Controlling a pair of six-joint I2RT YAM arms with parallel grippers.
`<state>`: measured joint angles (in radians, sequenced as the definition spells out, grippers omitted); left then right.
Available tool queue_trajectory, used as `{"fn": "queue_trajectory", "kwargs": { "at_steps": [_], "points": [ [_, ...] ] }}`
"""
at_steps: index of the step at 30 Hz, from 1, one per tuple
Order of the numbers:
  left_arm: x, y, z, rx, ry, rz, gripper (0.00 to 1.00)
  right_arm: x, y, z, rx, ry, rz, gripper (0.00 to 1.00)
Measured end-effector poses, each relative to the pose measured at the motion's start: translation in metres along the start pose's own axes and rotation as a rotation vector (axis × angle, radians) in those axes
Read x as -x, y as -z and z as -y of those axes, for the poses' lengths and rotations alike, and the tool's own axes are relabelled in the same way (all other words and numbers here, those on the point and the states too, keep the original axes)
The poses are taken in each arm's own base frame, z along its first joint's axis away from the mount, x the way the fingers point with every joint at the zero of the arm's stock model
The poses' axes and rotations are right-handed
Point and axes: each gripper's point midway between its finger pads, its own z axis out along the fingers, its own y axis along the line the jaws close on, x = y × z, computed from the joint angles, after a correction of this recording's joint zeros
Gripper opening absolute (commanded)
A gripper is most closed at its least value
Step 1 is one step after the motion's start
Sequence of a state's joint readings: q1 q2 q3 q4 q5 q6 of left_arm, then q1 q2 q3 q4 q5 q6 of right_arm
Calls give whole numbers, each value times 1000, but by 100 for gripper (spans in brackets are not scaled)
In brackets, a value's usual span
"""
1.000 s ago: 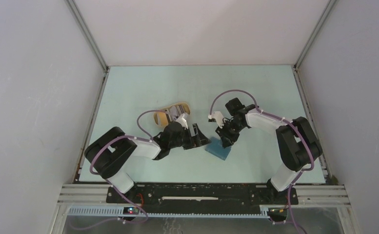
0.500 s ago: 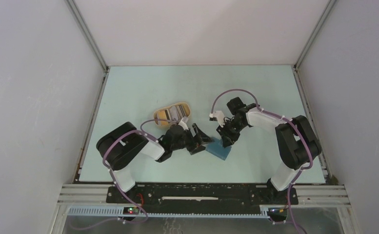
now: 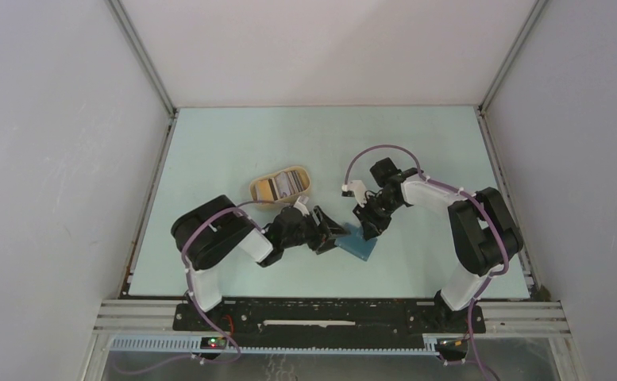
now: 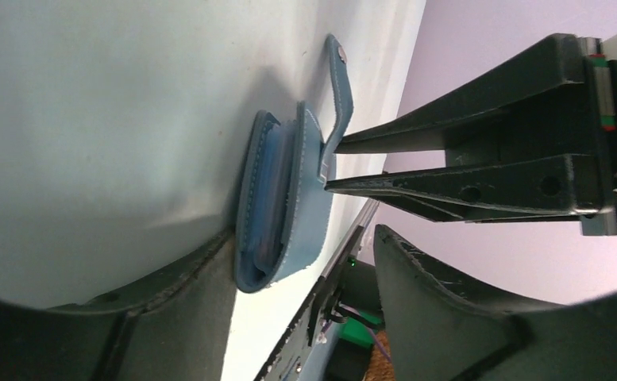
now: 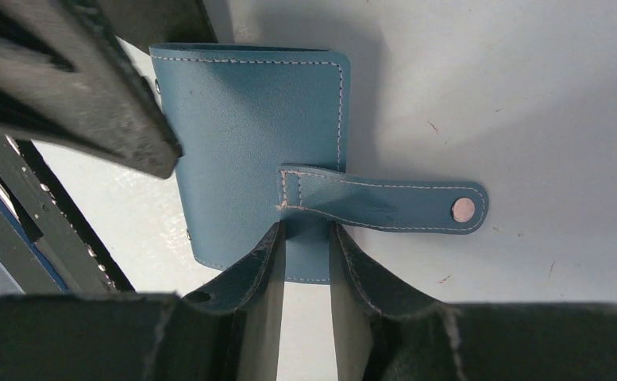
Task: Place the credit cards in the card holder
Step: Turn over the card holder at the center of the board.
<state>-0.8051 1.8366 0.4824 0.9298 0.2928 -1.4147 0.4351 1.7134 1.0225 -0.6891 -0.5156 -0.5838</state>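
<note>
The card holder [image 3: 360, 246] is a teal-blue wallet lying folded on the table, its snap strap [image 5: 384, 205] sticking out loose. My right gripper [image 3: 366, 228] points down at it. Its jaws stand narrowly apart with the fingertips [image 5: 275, 238] resting on the cover just below the strap's root, and nothing is between them. My left gripper [image 3: 330, 234] comes in low from the left, open, with the wallet's [image 4: 285, 198] near end between its wide fingers [image 4: 170, 302]. The credit cards [image 3: 289, 181] lie in a tan tray behind the left arm.
The tan oval tray [image 3: 256, 190] sits just behind the left wrist. The table's front edge and a black rail [image 4: 329, 302] run close beside the wallet. Grey walls close in the table on three sides.
The left arm has shifted and turned a little at the wallet's left side, and its jaws have narrowed somewhat. The right gripper has stayed on the wallet.
</note>
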Motion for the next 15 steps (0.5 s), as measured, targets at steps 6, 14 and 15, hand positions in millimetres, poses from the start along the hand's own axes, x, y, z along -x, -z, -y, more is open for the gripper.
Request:
{"fn": "queue_trajectory", "kwargs": {
  "at_steps": [6,14,15],
  "points": [
    [2,-14,-6,-15,18,-3,40,-1,0,-1,7,-1,0,32],
    [5,-23,-5,-41,-46,-1,3,-2,3,-2,21,-4,8,36],
    [5,-23,-5,-45,-59,0,1,-2,5,-2,27,-7,12,37]
  ]
}}
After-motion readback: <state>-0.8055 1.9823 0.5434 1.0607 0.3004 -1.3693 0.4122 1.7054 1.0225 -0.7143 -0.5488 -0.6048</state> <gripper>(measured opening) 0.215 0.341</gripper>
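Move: Just off the card holder's left end, the left hand has its open fingers level with that edge; the holder's middle lies about 5 cm to its right, roughly level fore and aft, and 2 cm below. The strap sticks out some 4 cm ahead and 7 cm to the right, and the card tray stands about 15 cm ahead and 17 cm left. From the right hand, the holder's middle is about 3 cm left and 2 cm back, 1 cm lower. Sinking about 1.5 cm while easing some 2 cm to the right and forward, the left hand brings one finger over and one under the card holder's left end and closes them until they pinch it, the wrist hardly turning. The right fingertips stay almost in place on the upper cover beside the strap's root, still partly closed. ##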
